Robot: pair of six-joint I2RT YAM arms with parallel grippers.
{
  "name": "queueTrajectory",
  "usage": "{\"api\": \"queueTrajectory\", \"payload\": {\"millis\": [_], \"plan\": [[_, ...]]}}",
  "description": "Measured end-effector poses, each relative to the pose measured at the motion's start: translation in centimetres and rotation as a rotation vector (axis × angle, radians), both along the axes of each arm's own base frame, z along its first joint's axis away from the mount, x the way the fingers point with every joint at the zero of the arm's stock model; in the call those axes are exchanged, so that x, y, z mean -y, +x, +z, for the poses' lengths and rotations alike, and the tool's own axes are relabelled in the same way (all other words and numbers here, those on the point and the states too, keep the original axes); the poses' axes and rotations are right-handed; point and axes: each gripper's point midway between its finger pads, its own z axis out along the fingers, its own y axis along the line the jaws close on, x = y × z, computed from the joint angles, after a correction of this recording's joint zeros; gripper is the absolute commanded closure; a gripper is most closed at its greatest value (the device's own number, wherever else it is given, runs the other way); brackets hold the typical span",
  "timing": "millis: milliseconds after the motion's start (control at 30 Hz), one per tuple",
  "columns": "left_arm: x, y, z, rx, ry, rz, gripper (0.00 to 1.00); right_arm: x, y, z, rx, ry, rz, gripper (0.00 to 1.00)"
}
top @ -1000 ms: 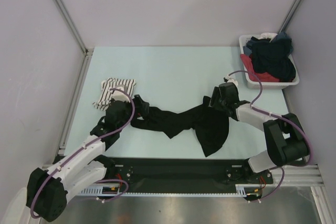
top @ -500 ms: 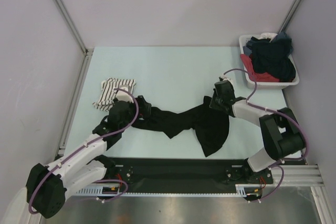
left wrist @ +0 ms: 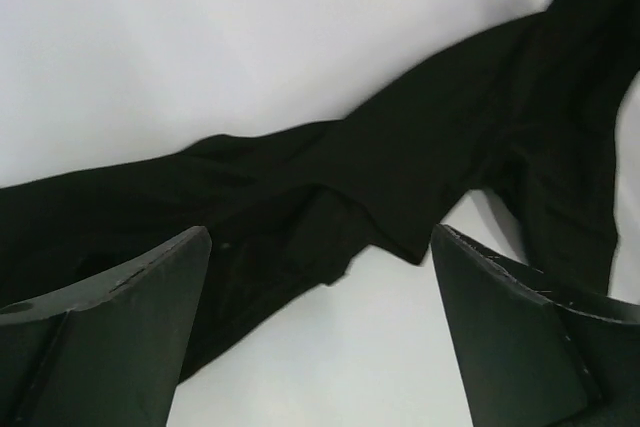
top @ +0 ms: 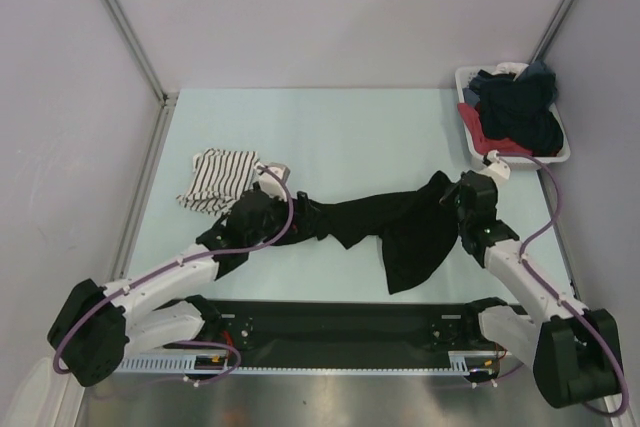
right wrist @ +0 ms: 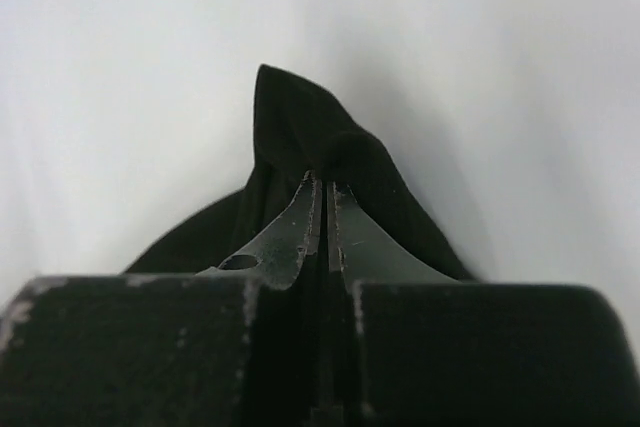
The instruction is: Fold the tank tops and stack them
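Observation:
The black tank top (top: 385, 225) lies stretched in a crumpled band across the middle of the table. My right gripper (top: 450, 197) is shut on its right end; in the right wrist view the fabric (right wrist: 290, 117) bunches up around the closed tips of that gripper (right wrist: 325, 182). My left gripper (top: 298, 213) hovers open over the top's left part; in the left wrist view it (left wrist: 320, 247) stands wide, the dark cloth (left wrist: 400, 147) just beyond its fingers, nothing between them. The striped tank top (top: 220, 177) lies in a loose heap at the left.
A white basket (top: 560, 155) holding several dark and red garments stands at the back right corner. Metal frame posts rise at the table's back left and back right. The arm bases sit on a black rail along the near edge.
My right gripper has shut on the black top's right end and pulled it right and up. The left gripper has slid right along the top, leaving the striped top uncovered.

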Motion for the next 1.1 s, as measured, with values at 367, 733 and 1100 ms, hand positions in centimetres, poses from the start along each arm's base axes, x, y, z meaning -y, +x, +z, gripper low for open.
{"api": "queueTrajectory", "payload": {"millis": [367, 733, 1100], "plan": [[7.6, -3.9, -1.5, -0.097, 0.045, -0.268, 0.18, -1.1, 0.5, -4.6, -0.174, -0.005, 0.047, 0.98], [10.5, -5.7, -7.8, -0.345, 0.183, -0.262, 0.43, -1.5, 0.7, -4.3, -0.169, 0.005, 0.062, 0.97], [12.1, -4.9, -10.8, -0.435, 0.300, -0.178, 0.50, -1.5, 0.7, -4.3, -0.169, 0.007, 0.066, 0.97]]}}
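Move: The left gripper, open and empty, needs the pointed lower-edge corner of the black tank top: about 11 cm to its right, 6 cm back and 12 cm below. At table height, the striped stack lies some 20 cm left and 9 cm ahead of this hand, and the black top's loose lower panel about 25 cm right and 7 cm back. The right hand already pinches the top's right end; that corner lies roughly 24 cm left, 11 cm back and 12 cm below it. Bring the left gripper right and somewhat back over the black cloth, then drop it steeply to the pointed lower-edge corner, about 12 cm right and 11 cm down in all. Tip its fingers some 25 degrees further down and narrow them to about half open around the corner, without pinching yet. Meanwhile lower the right hand 4 to 5 cm, tipping it slightly down, keep its pinch and then hold still. ##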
